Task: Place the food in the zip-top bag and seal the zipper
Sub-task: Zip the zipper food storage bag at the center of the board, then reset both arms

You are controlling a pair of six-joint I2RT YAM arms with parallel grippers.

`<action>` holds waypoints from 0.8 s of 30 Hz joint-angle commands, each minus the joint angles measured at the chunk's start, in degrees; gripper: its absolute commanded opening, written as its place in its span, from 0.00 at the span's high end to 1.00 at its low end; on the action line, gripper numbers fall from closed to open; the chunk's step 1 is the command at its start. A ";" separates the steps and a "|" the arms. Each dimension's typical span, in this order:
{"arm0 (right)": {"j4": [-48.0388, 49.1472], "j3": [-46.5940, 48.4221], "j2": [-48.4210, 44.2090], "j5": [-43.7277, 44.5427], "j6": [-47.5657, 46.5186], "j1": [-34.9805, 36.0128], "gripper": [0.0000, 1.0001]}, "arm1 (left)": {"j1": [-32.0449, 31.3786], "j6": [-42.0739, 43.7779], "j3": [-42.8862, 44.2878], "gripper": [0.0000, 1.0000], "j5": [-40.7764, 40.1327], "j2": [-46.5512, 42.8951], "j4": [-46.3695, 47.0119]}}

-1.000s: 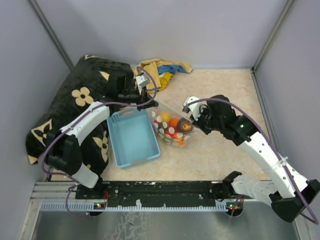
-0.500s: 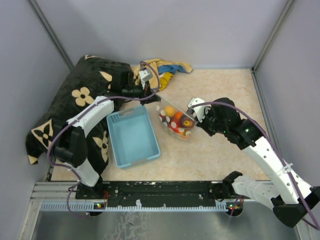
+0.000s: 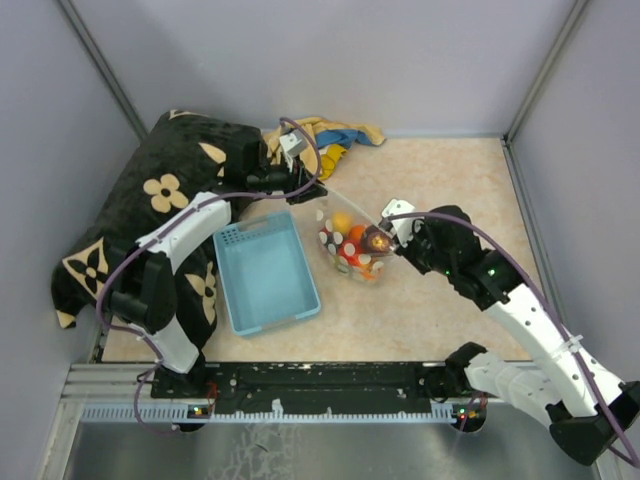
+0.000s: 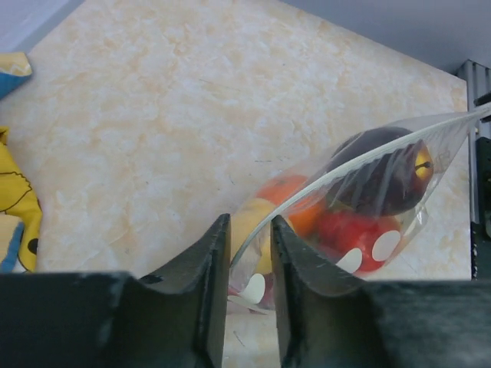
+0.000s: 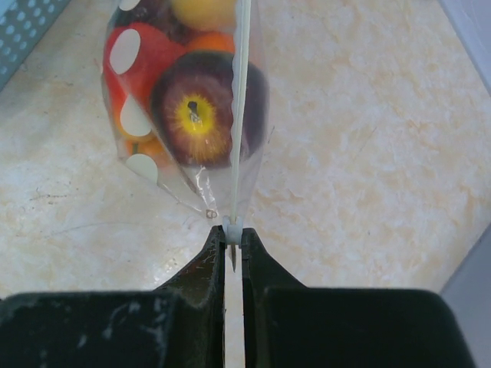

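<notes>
The clear zip-top bag [image 3: 350,248] hangs stretched between my two grippers, to the right of the blue basket. Inside it are toy fruits: a dark maroon one [image 5: 201,107], a red one [image 5: 138,57], a yellow one [image 5: 203,11] and an orange one [image 4: 295,203]. The whitish zipper [image 5: 242,115] runs taut along the top and also shows in the left wrist view [image 4: 360,165]. My left gripper [image 3: 308,190] [image 4: 250,226] is letting go of the bag's far-left corner. My right gripper [image 3: 385,238] [image 5: 233,234] is shut on the white zipper end piece at the other corner.
A light-blue basket [image 3: 265,275] sits left of the bag. A black cloth with cream flowers [image 3: 150,210] lies bunched at the left. A yellow and blue cloth [image 3: 330,140] lies at the back wall. The beige tabletop [image 3: 450,180] extends to the right.
The bag still hangs between my two grippers. My left gripper moved back and right. My right gripper shifted slightly with the bag's other end.
</notes>
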 commanded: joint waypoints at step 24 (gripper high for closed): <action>24.69 -7.22 -8.19 32.67 23.86 -0.74 0.28 | -0.49 -13.58 -22.67 0.00 -52.78 -49.87 -7.10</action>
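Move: The food-filled zipper bag lies about 7 cm right of the left hand, 9 cm back and 9 cm below; its zipper's far end is between those fingers. From the right hand, which pinches the near end, the bag's middle is 9 cm left, 2 cm ahead and 8 cm down. Counted from the left hand, the blue bin is some 13 cm left and 15 cm back, the towels straight ahead about 11 cm, both roughly 13 cm lower. Left opens wider, leaving the bag some 15 cm left and up; right releases the zipper, rising 5 cm. ##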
